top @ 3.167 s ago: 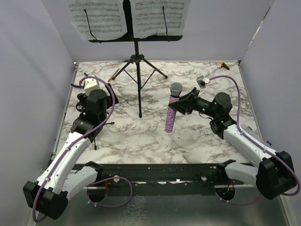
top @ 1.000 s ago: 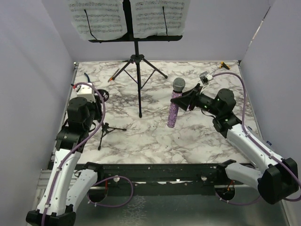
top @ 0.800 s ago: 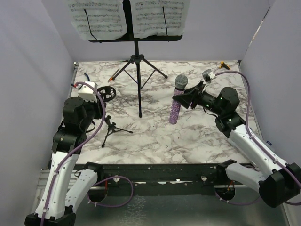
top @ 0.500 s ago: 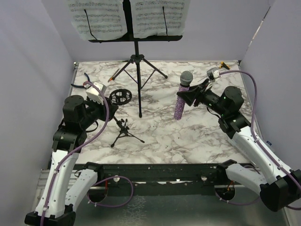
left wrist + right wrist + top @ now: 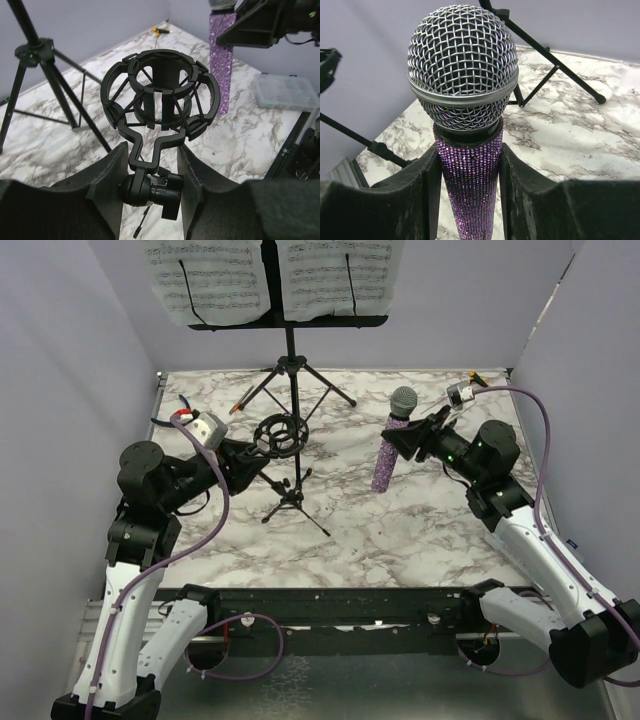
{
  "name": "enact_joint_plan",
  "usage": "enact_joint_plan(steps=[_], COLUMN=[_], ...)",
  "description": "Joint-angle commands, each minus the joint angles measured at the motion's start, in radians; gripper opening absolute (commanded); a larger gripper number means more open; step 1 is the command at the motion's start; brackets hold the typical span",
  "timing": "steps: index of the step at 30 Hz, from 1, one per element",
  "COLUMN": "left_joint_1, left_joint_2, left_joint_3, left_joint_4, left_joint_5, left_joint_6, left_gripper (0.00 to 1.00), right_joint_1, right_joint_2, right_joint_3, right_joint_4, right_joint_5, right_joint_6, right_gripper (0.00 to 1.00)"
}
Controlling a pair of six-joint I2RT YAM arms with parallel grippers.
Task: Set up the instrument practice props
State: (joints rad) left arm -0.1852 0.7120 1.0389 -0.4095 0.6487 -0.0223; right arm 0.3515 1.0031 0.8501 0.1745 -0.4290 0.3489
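The tall black music stand (image 5: pixel 291 390) stands at the back with white sheet-music pages (image 5: pixel 270 278) on its desk. My left gripper (image 5: pixel 258 454) (image 5: pixel 150 182) is shut on the swivel joint of the small black mic stand (image 5: pixel 285 475) (image 5: pixel 160 95). It holds the stand tilted, ring clip up, legs toward the near table. My right gripper (image 5: pixel 402 440) (image 5: pixel 469 185) is shut on the purple glitter microphone (image 5: pixel 388 455) (image 5: pixel 462 65) just below its mesh head. The microphone hangs upright, right of the ring clip and apart from it.
Blue-handled pliers (image 5: pixel 170 418) lie at the back left edge. A yellow-handled tool (image 5: pixel 476 377) lies in the back right corner. A clear plastic box (image 5: pixel 285 91) sits on the table in the left wrist view. The music stand's tripod legs (image 5: pixel 300 390) spread across the back middle.
My left arm has carried the mic stand up and to the right, toward the middle. My right arm has raised the microphone and shifted it slightly right and back.
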Motion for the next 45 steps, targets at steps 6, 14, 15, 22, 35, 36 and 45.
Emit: enact_joint_plan(steps=[6,14,15,22,35,36,45], left_joint_1=[0.000,-0.097,-0.127,-0.323,-0.437,-0.440,-0.459], left_joint_2=[0.066,0.180,0.198,0.347,0.558,0.571,0.649], left_joint_3=[-0.019,-0.010,-0.004,0.098,0.251,0.254,0.277], left_joint_4=[0.402,0.530,0.530,0.435,0.284,0.283,0.257], left_joint_5=[0.150,0.078,0.048,-0.118,-0.212,-0.208,-0.211], left_joint_6=[-0.193,-0.239,-0.228,-0.084,0.191,0.199,0.252], left_gripper=[0.00,0.00,0.00,0.00,0.00,0.00,0.00], right_joint_1=[-0.065,-0.075,-0.075,-0.075,-0.075,-0.075,-0.075], right_joint_2=[-0.009,-0.041,-0.046,-0.095,-0.202,-0.208,-0.246], right_joint_3=[-0.011,0.015,0.020,0.036,0.056,0.057,0.062], right_joint_4=[0.071,0.018,0.009,-0.037,-0.111,-0.112,-0.123], right_joint_5=[-0.081,-0.038,-0.033,-0.013,0.010,0.008,0.005], right_joint_6=[0.091,0.054,0.047,0.002,-0.077,-0.078,-0.096], right_gripper=[0.00,0.00,0.00,0.00,0.00,0.00,0.00])
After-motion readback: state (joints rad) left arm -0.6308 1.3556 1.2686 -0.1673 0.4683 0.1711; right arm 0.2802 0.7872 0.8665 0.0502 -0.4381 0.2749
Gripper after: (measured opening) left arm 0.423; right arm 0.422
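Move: The microphone in my right hand is what I bring the clip stand towards. Its middle is about 25 cm to the right of my left hand, 8 cm ahead and 4 cm lower. The music stand's nearest foot is some 10 cm ahead, 5 cm right and 35 cm below; its tripod hub is roughly 25 cm ahead, 5 cm right and 10 cm below. From my right hand, the clip stand's ring lies about 21 cm left, 6 cm back and 7 cm higher. Keeping the clip stand pinched, I carry it with my left hand about 16 cm to the right towards the microphone and some 8 cm forward, lifting slightly first, then sinking to finish lower, while that hand turns clockwise some 15 degrees. My right hand keeps its grip below the microphone's head and eases up, right and, after a small forward drift, back, tipping its fingers slightly up. ##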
